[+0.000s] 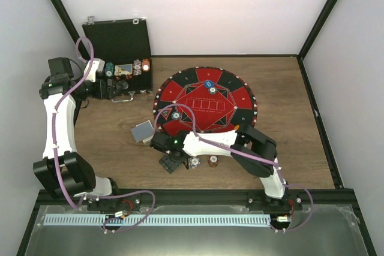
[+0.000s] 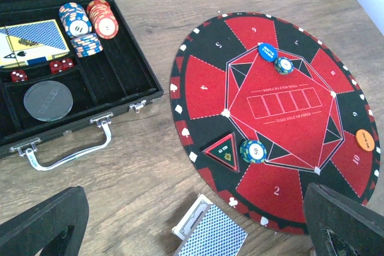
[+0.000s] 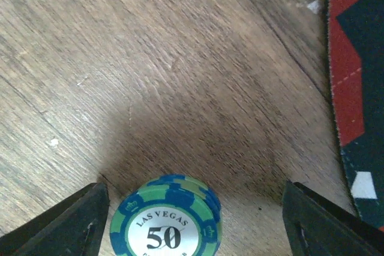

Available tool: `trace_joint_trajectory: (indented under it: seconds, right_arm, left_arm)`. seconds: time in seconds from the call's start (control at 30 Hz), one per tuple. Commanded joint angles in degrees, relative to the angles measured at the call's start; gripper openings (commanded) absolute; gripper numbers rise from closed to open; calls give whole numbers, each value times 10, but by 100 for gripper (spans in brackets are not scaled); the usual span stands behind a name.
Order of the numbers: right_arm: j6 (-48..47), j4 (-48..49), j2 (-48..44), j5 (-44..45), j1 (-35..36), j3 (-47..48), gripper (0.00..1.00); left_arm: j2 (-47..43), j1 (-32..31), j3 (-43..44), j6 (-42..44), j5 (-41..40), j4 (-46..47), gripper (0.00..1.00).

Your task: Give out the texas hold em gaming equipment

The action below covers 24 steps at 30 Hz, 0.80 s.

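Observation:
In the right wrist view a green-and-blue striped "50" poker chip stack [image 3: 165, 220] stands on the wood between the fingers of my right gripper [image 3: 195, 223]. That gripper is open, with its left finger close beside the stack. From above, the right gripper [image 1: 171, 161] hangs low just off the mat's near-left edge, beside a white chip [image 1: 195, 162] and a brown chip [image 1: 213, 160]. Blue-backed cards [image 2: 211, 233] lie on the table left of the mat. On the mat are a blue disc [image 2: 266, 50], an orange disc [image 2: 364, 139] and green chips [image 2: 252, 150]. My left gripper [image 1: 122, 87] hovers open and empty by the case.
The round red-and-black mat [image 1: 223, 86] fills the table's middle. An open black case [image 2: 129, 70] at the back left holds stacked chips [image 2: 90, 25], a card deck [image 2: 33, 41], red dice [image 2: 60, 65] and a grey round disc [image 2: 48, 101]. White walls close in the table at the back, left and right.

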Motion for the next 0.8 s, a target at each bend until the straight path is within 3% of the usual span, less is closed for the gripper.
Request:
trace_joint_trajectory:
  seconds: [0.0, 0.33, 0.63, 0.77]
  right_arm:
    - [14, -5, -3, 1, 17, -8, 79]
    - [27, -13, 6, 25, 31, -10, 55]
    - [25, -36, -7, 60, 30, 12, 21]
    - [23, -53, -29, 76, 21, 26, 18]
  left_arm:
    - [-10, 4, 13, -1, 3, -4, 100]
    - [-13, 4, 14, -2, 2, -6, 100]
    - [-16, 5, 15, -3, 4, -8, 100]
    - [-16, 5, 17, -3, 4, -9, 100]
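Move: The teal chip stack marked 50 sits between the right fingers' line of closing, about 1 cm back and 1 cm left of the hand, practically level with it. The white chip stack is some 6 cm to the hand's right and 1 cm back, the red one about 14 cm right and level fore and aft; the card deck is roughly 10 cm ahead and 12 cm left. From the left hand, the teal stack is some 20 cm back, 24 cm right and 26 cm below. The teal 50 stack is taken between the right fingers: low over the table, the hand slides back about 1.5 cm and a little left towards it while the fingers close from wide to about half open. With the fingers shut on the stack's sides, the hand then eases roughly 1 cm forward and right, staying low, and tilts only slightly. ##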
